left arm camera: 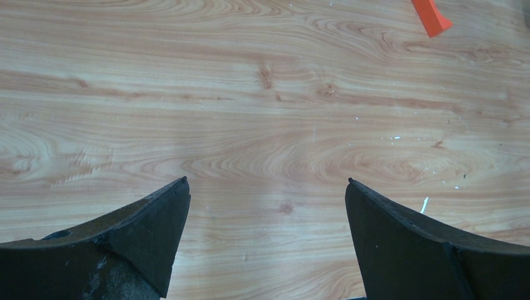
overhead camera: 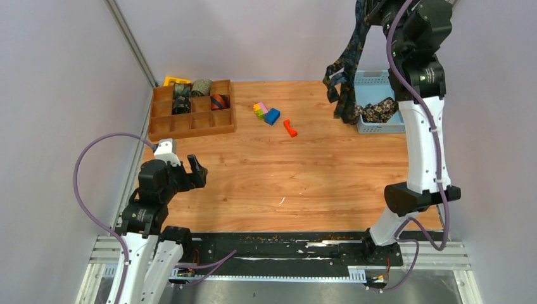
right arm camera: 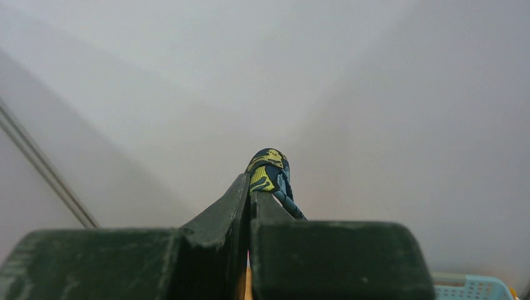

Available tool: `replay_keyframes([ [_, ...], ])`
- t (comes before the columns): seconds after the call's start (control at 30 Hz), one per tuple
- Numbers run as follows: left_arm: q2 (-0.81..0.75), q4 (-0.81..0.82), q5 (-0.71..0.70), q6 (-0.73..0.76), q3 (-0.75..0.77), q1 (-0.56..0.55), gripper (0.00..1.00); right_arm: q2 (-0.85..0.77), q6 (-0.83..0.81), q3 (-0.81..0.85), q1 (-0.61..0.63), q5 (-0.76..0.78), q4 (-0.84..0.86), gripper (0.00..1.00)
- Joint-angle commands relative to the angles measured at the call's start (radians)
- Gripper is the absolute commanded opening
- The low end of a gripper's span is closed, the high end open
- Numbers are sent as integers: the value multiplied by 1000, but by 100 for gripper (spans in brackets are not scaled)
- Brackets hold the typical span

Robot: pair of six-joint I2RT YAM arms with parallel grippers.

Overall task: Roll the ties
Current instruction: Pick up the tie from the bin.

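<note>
My right gripper (overhead camera: 375,7) is raised high at the back right, shut on a navy tie (overhead camera: 352,57) with gold-teal paisley. The tie hangs down in folds to just above the table. In the right wrist view a loop of the navy tie (right arm camera: 270,167) sticks out past my closed gripper (right arm camera: 250,182). A black-tan floral tie (overhead camera: 379,111) drapes over the blue basket (overhead camera: 373,81). Several rolled ties (overhead camera: 201,87) sit in the wooden divider box (overhead camera: 190,125). My left gripper (overhead camera: 196,172) hovers low at the near left, open and empty, and in its wrist view the gripper (left arm camera: 267,182) shows only bare wood between its fingers.
Small coloured blocks (overhead camera: 266,112) and an orange block (overhead camera: 290,128) lie mid-table; the orange block (left arm camera: 431,15) also shows at the top right of the left wrist view. A yellow item (overhead camera: 175,80) sits behind the box. Grey walls close in on both sides.
</note>
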Motion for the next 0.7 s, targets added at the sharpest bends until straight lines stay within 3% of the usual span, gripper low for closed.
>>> replay_keyframes([
  [0.0, -10, 36, 7, 7, 22, 9, 100, -92, -39, 10, 97, 33, 71, 0],
  [0.3, -9, 35, 5, 4, 20, 9, 100, -332, 15, -276, 269, -78, 105, 0],
  [0.5, -3, 35, 6, 4, 20, 10, 100, -515, 131, -527, 271, -294, 54, 0],
  [0.6, 1, 34, 9, 6, 20, 10, 100, -563, 106, -640, 258, -319, -39, 0],
  [0.67, 3, 35, 10, 6, 21, 8, 100, -590, 137, -802, 220, -326, -50, 0],
])
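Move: The right hand, high up with the tie already hanging from its shut fingers, has the open middle of the table some 14 cm back, 23 cm to its left and nearly 60 cm below. The red piece lies about 3 cm ahead and 22 cm left, the blue block 8 cm ahead and 29 cm left, the bin 17 cm ahead and 19 cm right, all far below. From the left hand, the table middle is about 12 cm ahead, 28 cm right. Keeping the tie pinched in shut fingers, the right hand swings back towards its base by about 18 cm and some 10 cm left, away from the bin towards the middle of the table. It rises about 4 cm at first, then sinks some 8 cm and slows, while the wrist turns roughly 30 degrees counter-clockwise to point across towards the left arm's side. ##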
